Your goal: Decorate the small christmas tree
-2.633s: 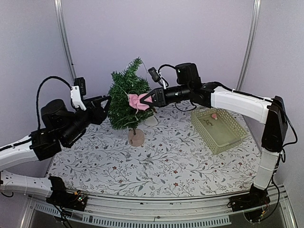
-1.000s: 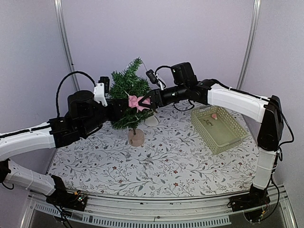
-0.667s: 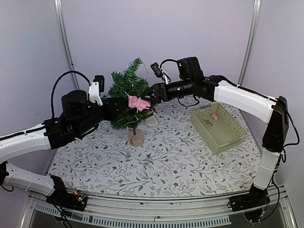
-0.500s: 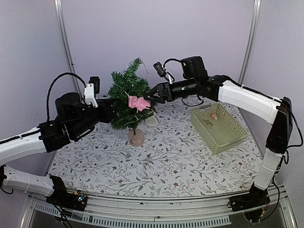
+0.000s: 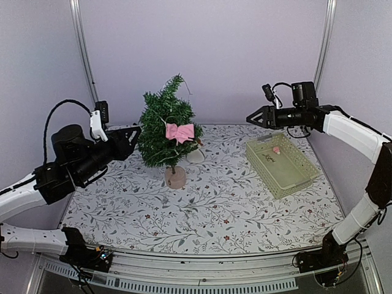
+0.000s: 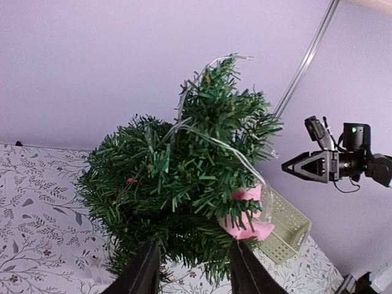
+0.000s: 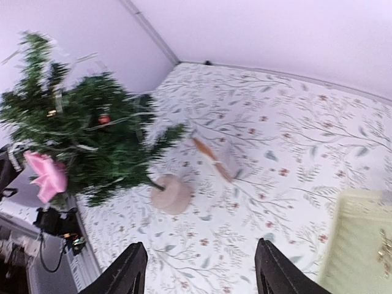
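The small christmas tree (image 5: 164, 125) stands upright on its pale round base (image 5: 175, 177) at the back left of the table. A pink bow (image 5: 179, 131) hangs on its right side, and a thin clear wire (image 6: 208, 136) loops over its top. My left gripper (image 5: 134, 131) hovers just left of the tree, open, with nothing held. In the left wrist view the tree (image 6: 184, 165) and bow (image 6: 247, 215) fill the space beyond that gripper (image 6: 193, 272). My right gripper (image 5: 251, 116) is open and empty in the air, well to the tree's right, above the basket's far-left corner.
A pale green basket (image 5: 293, 174) sits at the right with a small pink piece and a dark one inside. A small white box with an orange ribbon (image 7: 217, 159) lies behind the tree's base (image 7: 171, 193). Purple walls close the back and sides.
My right gripper let go of the pink bow, left it on the tree and swung far to the right. My left arm drew back leftward out of the branches.
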You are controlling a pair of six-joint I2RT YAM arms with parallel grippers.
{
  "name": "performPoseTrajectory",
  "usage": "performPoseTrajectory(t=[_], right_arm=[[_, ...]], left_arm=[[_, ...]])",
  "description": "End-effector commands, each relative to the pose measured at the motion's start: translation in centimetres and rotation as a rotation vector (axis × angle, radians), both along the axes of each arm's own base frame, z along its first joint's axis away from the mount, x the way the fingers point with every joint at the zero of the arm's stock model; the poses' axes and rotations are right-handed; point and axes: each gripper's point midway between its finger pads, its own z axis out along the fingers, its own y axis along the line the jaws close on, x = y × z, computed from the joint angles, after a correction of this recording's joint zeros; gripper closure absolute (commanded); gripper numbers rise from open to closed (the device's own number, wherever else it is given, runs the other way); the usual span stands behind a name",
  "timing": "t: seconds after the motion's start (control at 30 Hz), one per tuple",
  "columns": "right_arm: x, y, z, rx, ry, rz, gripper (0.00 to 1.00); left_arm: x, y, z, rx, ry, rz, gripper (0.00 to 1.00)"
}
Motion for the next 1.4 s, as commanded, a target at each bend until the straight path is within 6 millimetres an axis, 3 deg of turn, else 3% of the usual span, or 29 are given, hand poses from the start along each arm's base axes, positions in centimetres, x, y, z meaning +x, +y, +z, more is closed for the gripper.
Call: performPoseTrajectory(t=[0.0,0.2,0.4,0.5,0.8,0.97,1.13,1.2,1.37], right_arm=[[2.7,-6.6,-6.0,-0.217,0.05,-0.207,0.39],[5.1,-13.3,-13.8,-0.364,0.162,-0.367,0.44],[7.3,-16.5,-19.2,-0.577,0.208,-0.447,0.48],[7.8,-17.5,-20.9,-0.644,0.224,-0.47,0.49],[9.3,-17.7,-24.3,-0.701,0.252,-0.452,0.49],[10.7,-16.8,-24.7,-0.67,0.248,-0.421,0.53],[10.3,-15.8,-26.2,-0.651,0.279,-0.372,0.57],[10.0,-15.1,-26.7,-0.649,0.286,-0.349,0.6],[9.2,-14.2,-27.4,-0.65,0.307,-0.32,0.78]], left_arm=[[1.0,1.4,-0.6,0.004,0.034,0.063,0.59],[1.7,1.8,-0.4,-0.012,0.034,0.075,0.59],[2.1,2.1,-0.6,0.0,0.046,0.095,0.59],[2.2,2.2,-0.6,0.001,0.048,0.1,0.59],[2.1,2.6,-1.5,0.027,0.068,0.109,0.59],[1.9,2.7,-1.4,0.026,0.066,0.107,0.59],[1.8,3.0,-1.4,0.028,0.064,0.114,0.59],[1.8,3.0,-1.4,0.029,0.064,0.114,0.59],[1.8,3.0,-1.3,0.046,0.056,0.111,0.59]])
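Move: The golden berry twig in the basket lies about 11 cm ahead of the right hand, 13 cm to its right and some 28 cm below. The pink knit hat sits roughly 4 cm farther out than the twig and 5 cm right of it; the basket's middle is about 4 cm nearer and 6 cm right of it. From the left hand, the twig is around 22 cm ahead, 48 cm to the right and 33 cm lower. Down and to the right, with some forward reach, the empty right hand swings away from the tree and sinks about 27 cm into the basket, tipping its fingers some 45 degrees to point down. The fingers narrow on the way and close further around the twig's near berries. The empty left hand eases about 3 cm left, down and forward beside the tree. ##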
